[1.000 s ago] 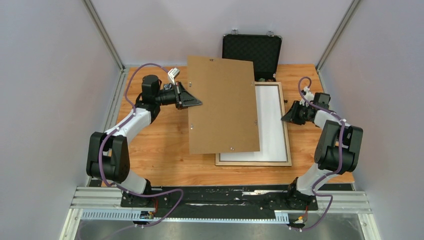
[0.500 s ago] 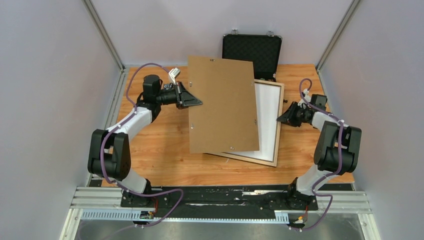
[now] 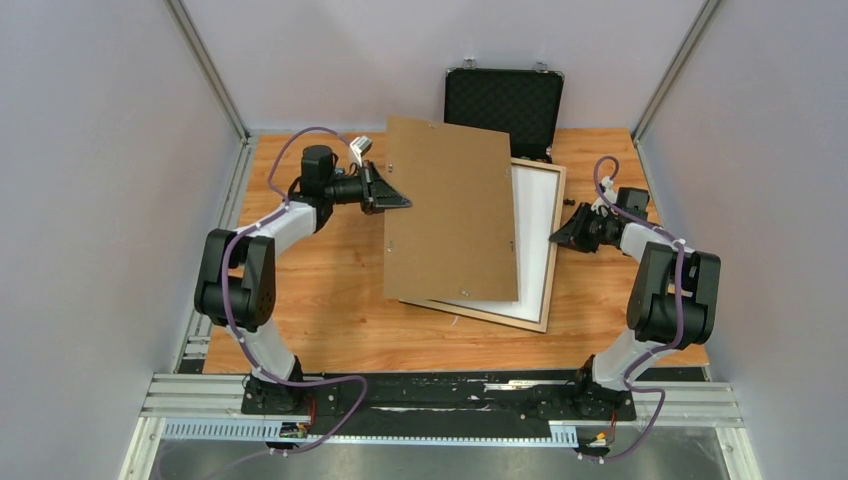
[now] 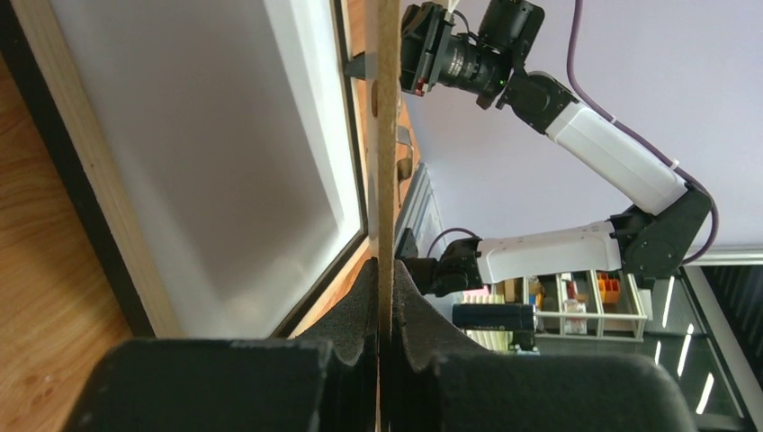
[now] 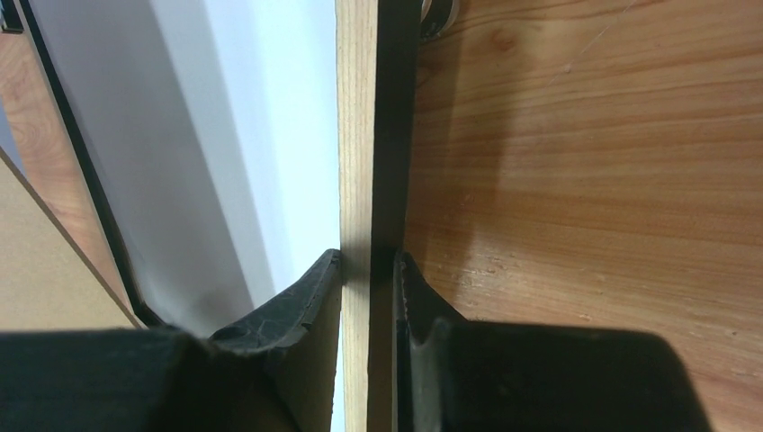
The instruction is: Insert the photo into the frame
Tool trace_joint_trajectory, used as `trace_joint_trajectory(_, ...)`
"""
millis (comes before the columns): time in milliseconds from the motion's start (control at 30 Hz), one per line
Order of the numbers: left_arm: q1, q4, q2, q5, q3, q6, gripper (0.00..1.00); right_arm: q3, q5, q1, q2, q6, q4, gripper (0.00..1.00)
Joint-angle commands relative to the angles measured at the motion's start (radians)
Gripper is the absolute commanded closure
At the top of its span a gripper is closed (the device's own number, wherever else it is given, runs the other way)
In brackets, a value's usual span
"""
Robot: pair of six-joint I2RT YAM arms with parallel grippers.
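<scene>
The frame (image 3: 551, 290) lies askew at the middle right of the table, light wood rails up. Inside it shows a plain white face, the photo (image 3: 535, 225), image side hidden. My right gripper (image 3: 556, 237) is shut on the frame's right rail; the right wrist view shows that rail (image 5: 369, 135), wood and black, pinched between the jaws of the right gripper (image 5: 369, 261), with the photo (image 5: 252, 117) beside it. My left gripper (image 3: 397, 202) is shut on the left edge of a brown backing panel (image 3: 450, 220) held over the frame's left half. It shows edge-on (image 4: 385, 135) in the left gripper (image 4: 385, 292).
An open black case (image 3: 505, 100) stands at the back edge behind the frame. The wooden table (image 3: 330, 320) is walled by grey panels left and right. The right arm (image 4: 612, 153) appears beyond the panel in the left wrist view.
The right gripper closed in on the frame's right rail and swung the frame askew from its square position. The left arm shifted right, carrying the backing panel with it.
</scene>
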Motion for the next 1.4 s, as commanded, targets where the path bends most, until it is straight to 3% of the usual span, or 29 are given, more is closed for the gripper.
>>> trace_joint_trajectory(0,-0.035,0.096,0.036,0.081,0.089,0.010,1.00,0.035,-0.072,0.012,0.002,-0.014,0.028,0.97)
trace_joint_trajectory(367,-0.107,0.123,0.216,0.154,0.223,0.023,1.00,0.039,-0.056,0.013,-0.019,-0.043,0.018,0.86)
trace_joint_trajectory(800,-0.124,0.236,0.334,0.187,0.269,-0.051,1.00,0.037,-0.027,0.011,-0.076,-0.066,0.000,0.58)
trace_joint_trajectory(1067,-0.137,0.440,0.392,0.192,0.270,-0.222,1.00,0.031,-0.010,-0.010,-0.122,-0.078,-0.017,0.54)
trace_joint_trajectory(1367,-0.161,0.484,0.451,0.194,0.314,-0.263,1.00,0.022,-0.001,-0.087,-0.188,-0.097,-0.030,0.52)
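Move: The frame's middle lies about 19 cm to the right of the left hand, some 3 cm ahead and 16 cm below; the backing board this hand holds has its middle 9 cm to the right. The chip case stands roughly 18 cm ahead and 22 cm right of the left hand. From the right hand, still pinching the right rim, the frame's middle is about 17 cm left and 1 cm ahead. Left hand carries the board ~8 cm right, 5 down, over the frame; right hand releases its rim, rising. ##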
